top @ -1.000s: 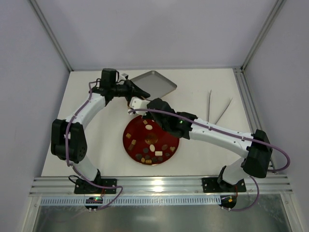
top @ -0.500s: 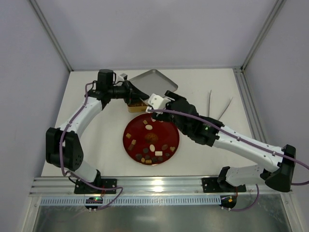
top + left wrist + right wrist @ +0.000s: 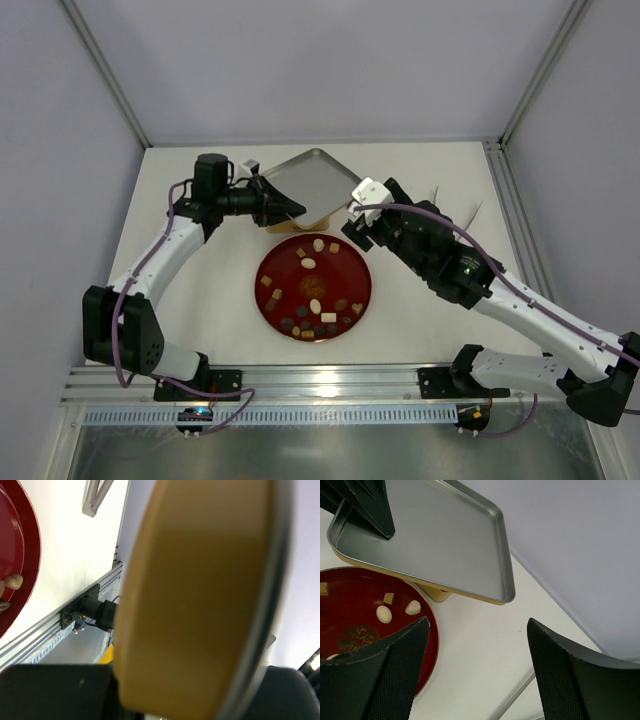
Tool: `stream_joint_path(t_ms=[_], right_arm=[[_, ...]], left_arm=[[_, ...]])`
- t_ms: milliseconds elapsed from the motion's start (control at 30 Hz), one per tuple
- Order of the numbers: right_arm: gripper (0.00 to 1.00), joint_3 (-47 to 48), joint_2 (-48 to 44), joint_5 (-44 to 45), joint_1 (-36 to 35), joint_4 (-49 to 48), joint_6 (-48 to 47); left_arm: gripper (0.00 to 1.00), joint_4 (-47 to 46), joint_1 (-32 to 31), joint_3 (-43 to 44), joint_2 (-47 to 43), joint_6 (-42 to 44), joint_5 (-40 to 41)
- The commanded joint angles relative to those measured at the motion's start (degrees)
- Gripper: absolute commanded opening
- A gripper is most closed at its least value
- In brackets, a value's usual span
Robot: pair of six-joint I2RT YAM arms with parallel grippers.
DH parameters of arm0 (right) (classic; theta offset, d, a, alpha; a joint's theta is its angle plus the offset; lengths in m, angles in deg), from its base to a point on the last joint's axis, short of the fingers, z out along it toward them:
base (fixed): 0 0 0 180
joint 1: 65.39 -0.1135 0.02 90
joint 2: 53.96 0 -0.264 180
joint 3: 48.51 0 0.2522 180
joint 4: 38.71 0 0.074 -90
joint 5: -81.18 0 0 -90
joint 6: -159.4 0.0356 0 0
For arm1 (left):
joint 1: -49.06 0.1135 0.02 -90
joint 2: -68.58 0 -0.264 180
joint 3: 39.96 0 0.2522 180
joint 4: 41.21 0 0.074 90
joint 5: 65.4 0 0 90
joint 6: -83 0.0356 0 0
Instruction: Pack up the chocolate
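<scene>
Several chocolate pieces (image 3: 315,300), brown, tan and cream, lie on the red round plate (image 3: 268,262). In the right wrist view, four cream and tan pieces (image 3: 384,614) show near the plate's far edge. My left gripper (image 3: 272,203) is shut on the box lid (image 3: 312,178), gold outside and silver inside, and holds it tilted above the plate's far rim. The lid's gold side (image 3: 200,605) fills the left wrist view. A corner of the gold box (image 3: 438,594) shows under the lid. My right gripper (image 3: 477,625) is open and empty, to the right of the lid.
A pair of metal tweezers (image 3: 436,212) lies at the back right, partly under my right arm. A metal rail (image 3: 330,382) runs along the near table edge. Bare white tabletop (image 3: 485,645) lies under my right gripper.
My right gripper has opened and swung from over the plate's far rim to the right of the lid. My left arm has shifted left while keeping hold of the lid.
</scene>
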Motion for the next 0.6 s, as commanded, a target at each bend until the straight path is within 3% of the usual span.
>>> stream_joint_path(t_ms=[0, 167, 300, 567], right_arm=[[0.8, 3.8, -0.8, -6.7, 1.2, 1.5, 3.7], [0.8, 4.4, -1.7, -11.5, 0.6, 3.9, 1.6], [0.8, 4.6, -2.4, -9.8, -2.8, 6.4, -0.6], [0.79, 1.0, -1.9, 10.7, -17.8, 6.1, -7.8]], left_arm=[[0.0, -3.3, -0.2, -0.5, -1.8, -0.4, -2.6], [0.0, -3.4, -0.3, -0.9, -2.3, -1.9, -4.0], [0.0, -4.3, -0.3, -4.7, -5.0, -3.7, -4.0], [0.0, -9.0, -0.4, -14.0, -13.0, -7.3, -5.5]])
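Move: The left hand already pinches the lid by its near-left edge, silver inside up. From the open right hand the lid's middle lies about 14 cm left, 7 cm ahead and some 4 cm lower; the chocolate box is roughly 18 cm left, 19 cm ahead and 30 cm below; the red plate 14 cm left, 2 cm back, 32 cm below. From the left hand the box is about 16 cm straight ahead and 26 cm below. Keeping its pinch on the lid's edge, the left hand draws it back about 5 cm, away from the box, sinking only slightly. The right hand, untouching and wide open, swings back some 7 cm and 4–5 cm left at a steady height, turning counter-clockwise about 15 degrees, so that it closes in on the lid's right, near side. ##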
